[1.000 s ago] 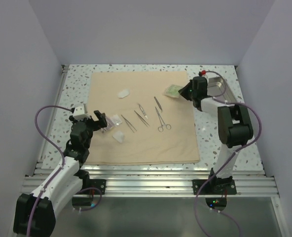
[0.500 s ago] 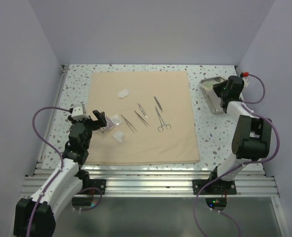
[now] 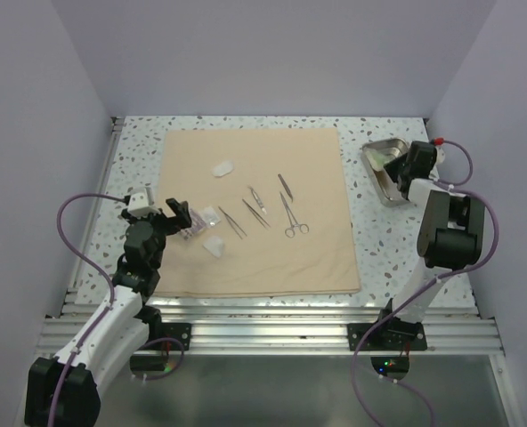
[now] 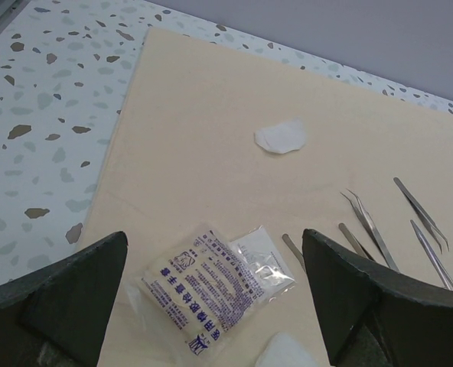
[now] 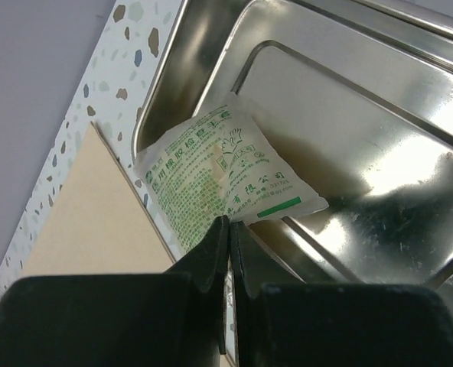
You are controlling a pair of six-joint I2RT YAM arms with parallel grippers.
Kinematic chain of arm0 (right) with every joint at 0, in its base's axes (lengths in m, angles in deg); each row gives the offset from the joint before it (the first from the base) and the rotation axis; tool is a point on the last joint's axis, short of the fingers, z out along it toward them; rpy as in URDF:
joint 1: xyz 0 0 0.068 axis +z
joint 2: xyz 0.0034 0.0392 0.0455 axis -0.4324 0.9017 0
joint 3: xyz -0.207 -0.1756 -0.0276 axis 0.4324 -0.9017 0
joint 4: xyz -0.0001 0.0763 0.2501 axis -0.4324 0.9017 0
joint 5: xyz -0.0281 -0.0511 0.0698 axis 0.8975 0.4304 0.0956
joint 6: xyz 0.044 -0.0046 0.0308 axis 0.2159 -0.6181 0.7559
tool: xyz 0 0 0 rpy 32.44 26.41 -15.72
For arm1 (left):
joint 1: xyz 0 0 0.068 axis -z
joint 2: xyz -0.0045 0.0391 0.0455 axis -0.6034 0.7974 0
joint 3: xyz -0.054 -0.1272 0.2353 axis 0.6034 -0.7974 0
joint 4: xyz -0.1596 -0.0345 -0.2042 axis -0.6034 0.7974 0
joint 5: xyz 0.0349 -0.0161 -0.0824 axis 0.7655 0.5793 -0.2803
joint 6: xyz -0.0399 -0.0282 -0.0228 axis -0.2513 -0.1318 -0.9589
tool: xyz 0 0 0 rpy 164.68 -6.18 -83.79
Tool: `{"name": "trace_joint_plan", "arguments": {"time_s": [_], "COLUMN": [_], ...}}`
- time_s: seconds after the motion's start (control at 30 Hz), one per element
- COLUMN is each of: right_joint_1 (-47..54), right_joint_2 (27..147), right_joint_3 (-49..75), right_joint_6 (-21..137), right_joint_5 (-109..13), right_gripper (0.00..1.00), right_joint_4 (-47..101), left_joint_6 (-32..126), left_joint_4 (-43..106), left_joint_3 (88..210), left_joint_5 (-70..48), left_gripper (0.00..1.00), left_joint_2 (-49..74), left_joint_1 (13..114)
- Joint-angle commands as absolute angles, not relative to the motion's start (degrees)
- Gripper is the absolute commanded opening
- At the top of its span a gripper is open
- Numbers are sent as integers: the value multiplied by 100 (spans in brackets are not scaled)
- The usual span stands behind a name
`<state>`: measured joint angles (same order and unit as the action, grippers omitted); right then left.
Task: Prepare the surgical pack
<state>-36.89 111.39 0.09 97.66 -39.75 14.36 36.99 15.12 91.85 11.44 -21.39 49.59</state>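
The tan cloth (image 3: 259,258) of the surgical pack lies flat on the table. On it are several steel instruments (image 3: 292,216), two white pads (image 3: 222,168) and a blue-printed packet (image 4: 203,287). My left gripper (image 4: 213,233) is held open well above the table, pointing nearly level. The steel tray (image 3: 377,178) stands to the right of the cloth. My right gripper (image 5: 229,222) is shut on the lower edge of a green-printed packet (image 5: 226,172), which is at the tray's far left part.
A small clear sachet (image 4: 263,260) lies partly under the blue-printed packet. Tweezers (image 4: 368,225) lie just right of the left gripper. The right arm (image 3: 446,231) reaches over the speckled table along the right wall.
My right gripper has carried the green-printed packet from the cloth's far right edge over to the steel tray. The left gripper has stayed open over the blue-printed packet.
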Motion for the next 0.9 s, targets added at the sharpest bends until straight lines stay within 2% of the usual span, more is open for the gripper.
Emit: {"name": "trace_joint_plan", "arguments": {"time_s": [0.0, 0.13, 0.3, 0.43, 0.53, 0.57, 0.6, 0.63, 0.7, 0.87], "right_joint_1": [-3687, -3687, -3687, -3678, -3661, -3643, -3626, -3591, -3555, -3090], "right_joint_2": [11323, 11507, 11604, 11780, 11763, 11728, 11667, 11535, 11333, 10559], "right_joint_3": [405, 818, 872, 933, 960, 960, 977, 995, 960, 855], "right_joint_6": [9679, 9723, 9495, 9486, 9521, 9513, 9478, 9442, 9285, 8678], "right_joint_5": [-4051, -3586, -3444, -3777, -3936, -3884, -3823, -3779, -3691, -3295], "right_gripper": [2, 1, 4, 20, 27, 35, 56, 64, 70, 70], "right_joint_4": [1303, 2091, 1962, 1840, 1883, 1927, 1988, 2119, 2217, 2630], "left_joint_6": [3597, 3588, 3588, 3588, 3597, 3597, 3597, 3588, 3579, 3579], "left_joint_4": [1497, 1497, 1479, 1471, 1497, 1506, 1514, 1506, 1488, 1567], "left_joint_3": [9251, 9268, 9260, 9268, 9268, 9268, 9251, 9242, 9225, 9277], "left_joint_5": [1332, 1341, 1324, 1271, 1288, 1306, 1306, 1315, 1315, 1332], "left_gripper": [100, 100, 100, 100, 100, 100, 100, 100, 100, 100], "left_joint_2": [-2214, -2171, -2153, -2127, -2162, -2179, -2223, -2232, -2258, -2179], "left_joint_1": [4977, 4977, 4977, 4977, 4977, 4977, 4977, 4977, 4977, 4977]}}
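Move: The right hand, shut on the near edge of the green-printed packet, is over the metal tray: the tray's middle lies about level fore and aft, 4 cm to the right and 3 cm below. The packet's middle is some 4 cm ahead and 3 cm left, 2 cm lower; the nearest tweezers lie 35 cm left, 6 cm back. From the left hand the tray is roughly 20 cm ahead, 68 cm right, 10 cm lower. Right hand dips about 2 cm into the tray, edging forward, opens to free the packet, then rises 2 cm. ##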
